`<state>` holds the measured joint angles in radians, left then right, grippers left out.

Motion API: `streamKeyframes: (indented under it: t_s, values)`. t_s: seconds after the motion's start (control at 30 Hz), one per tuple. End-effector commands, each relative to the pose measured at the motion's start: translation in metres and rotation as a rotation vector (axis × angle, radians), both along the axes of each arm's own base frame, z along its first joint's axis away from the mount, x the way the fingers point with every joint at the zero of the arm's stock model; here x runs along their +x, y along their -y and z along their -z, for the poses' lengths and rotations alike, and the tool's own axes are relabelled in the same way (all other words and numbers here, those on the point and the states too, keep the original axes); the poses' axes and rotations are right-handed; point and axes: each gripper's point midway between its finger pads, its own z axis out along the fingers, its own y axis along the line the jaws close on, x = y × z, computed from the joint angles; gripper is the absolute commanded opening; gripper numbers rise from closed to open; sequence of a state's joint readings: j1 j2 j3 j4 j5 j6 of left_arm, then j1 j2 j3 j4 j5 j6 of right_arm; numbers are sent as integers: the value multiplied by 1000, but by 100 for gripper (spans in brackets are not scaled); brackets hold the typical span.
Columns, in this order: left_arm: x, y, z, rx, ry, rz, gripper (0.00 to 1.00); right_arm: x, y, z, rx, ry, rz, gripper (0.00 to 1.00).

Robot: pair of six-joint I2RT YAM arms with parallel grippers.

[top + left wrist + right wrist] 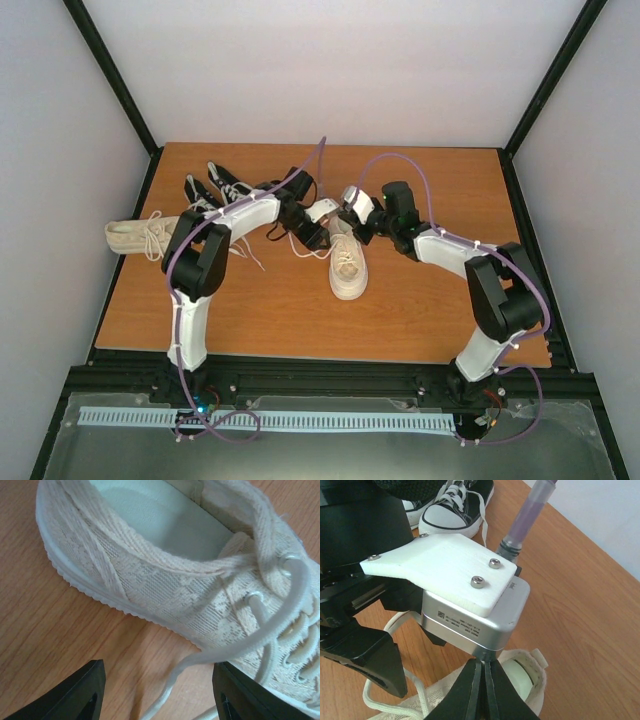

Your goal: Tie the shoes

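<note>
One cream shoe (348, 268) lies mid-table, toe toward me. My left gripper (311, 236) hovers at its heel side, open. In the left wrist view the cream shoe (165, 575) fills the frame, and a loose pale lace (186, 667) runs between the spread fingers of the left gripper (159, 692) without being pinched. My right gripper (483, 664) is shut above the shoe's heel opening (522, 672), and I see nothing clearly between its fingers. Another cream shoe (135, 236) lies at the left. Two black shoes (215, 188) with white laces sit at the back left.
The left arm's wrist camera block (465, 587) sits right in front of my right fingers, very close. A purple cable (530, 517) rises from it. The wooden table (430, 300) is framed by black rails, with white walls around it.
</note>
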<state>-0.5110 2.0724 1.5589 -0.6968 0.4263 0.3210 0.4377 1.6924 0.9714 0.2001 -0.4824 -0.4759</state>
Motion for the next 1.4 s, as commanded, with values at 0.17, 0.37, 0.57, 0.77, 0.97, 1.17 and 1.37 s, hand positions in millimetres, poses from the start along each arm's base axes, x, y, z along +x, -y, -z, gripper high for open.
streamKeyframes:
  t_s: [0.17, 0.37, 0.57, 0.77, 0.97, 1.17, 1.37]
  values:
    - [-6, 9, 6, -19, 1, 51, 14, 4, -4, -10, 75, 4, -2, 3]
    - [-13, 5, -47, -70, 101, 49, 1, 2, -12, -16, 191, -71, -1, 3]
    - [-20, 4, -76, -105, 138, 57, 1, 13, -18, -24, 348, -159, 81, 3]
    - [-20, 4, -91, -117, 168, 60, 1, 12, -27, -12, 404, -255, 92, 3]
    - [-18, 6, -101, -135, 186, 60, 1, -26, -29, 17, 296, -408, -20, 3]
    - [-17, 9, -106, -147, 192, 61, 1, -53, -15, 26, 187, -435, -43, 17]
    - [-16, 11, -102, -150, 174, 61, 1, -57, 3, 19, 133, -434, 23, 40]
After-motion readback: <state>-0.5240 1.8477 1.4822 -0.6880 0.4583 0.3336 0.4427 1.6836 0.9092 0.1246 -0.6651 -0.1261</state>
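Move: The lace strand lies almost between my left hand's open fingers, roughly 1 cm below them. The beige shoe's middle is about 5 cm to the right of that hand and 3 cm back, slightly lower; the nearer black sneaker stands some 21 cm left and 12 cm ahead. From my shut right hand, over the shoe's opening, the strand is around 5 cm left, 2 cm back and 9 cm down. I ease my left hand down a centimetre, pinch the white lace beside the beige shoe, then raise it about 8 cm and draw back slightly, keeping hold. My right hand dips, swings a little forward and left as it rolls, then sweeps some 6 cm back and down to the lace by my left fingertips, tipping about 25 degrees down and starting to open. ##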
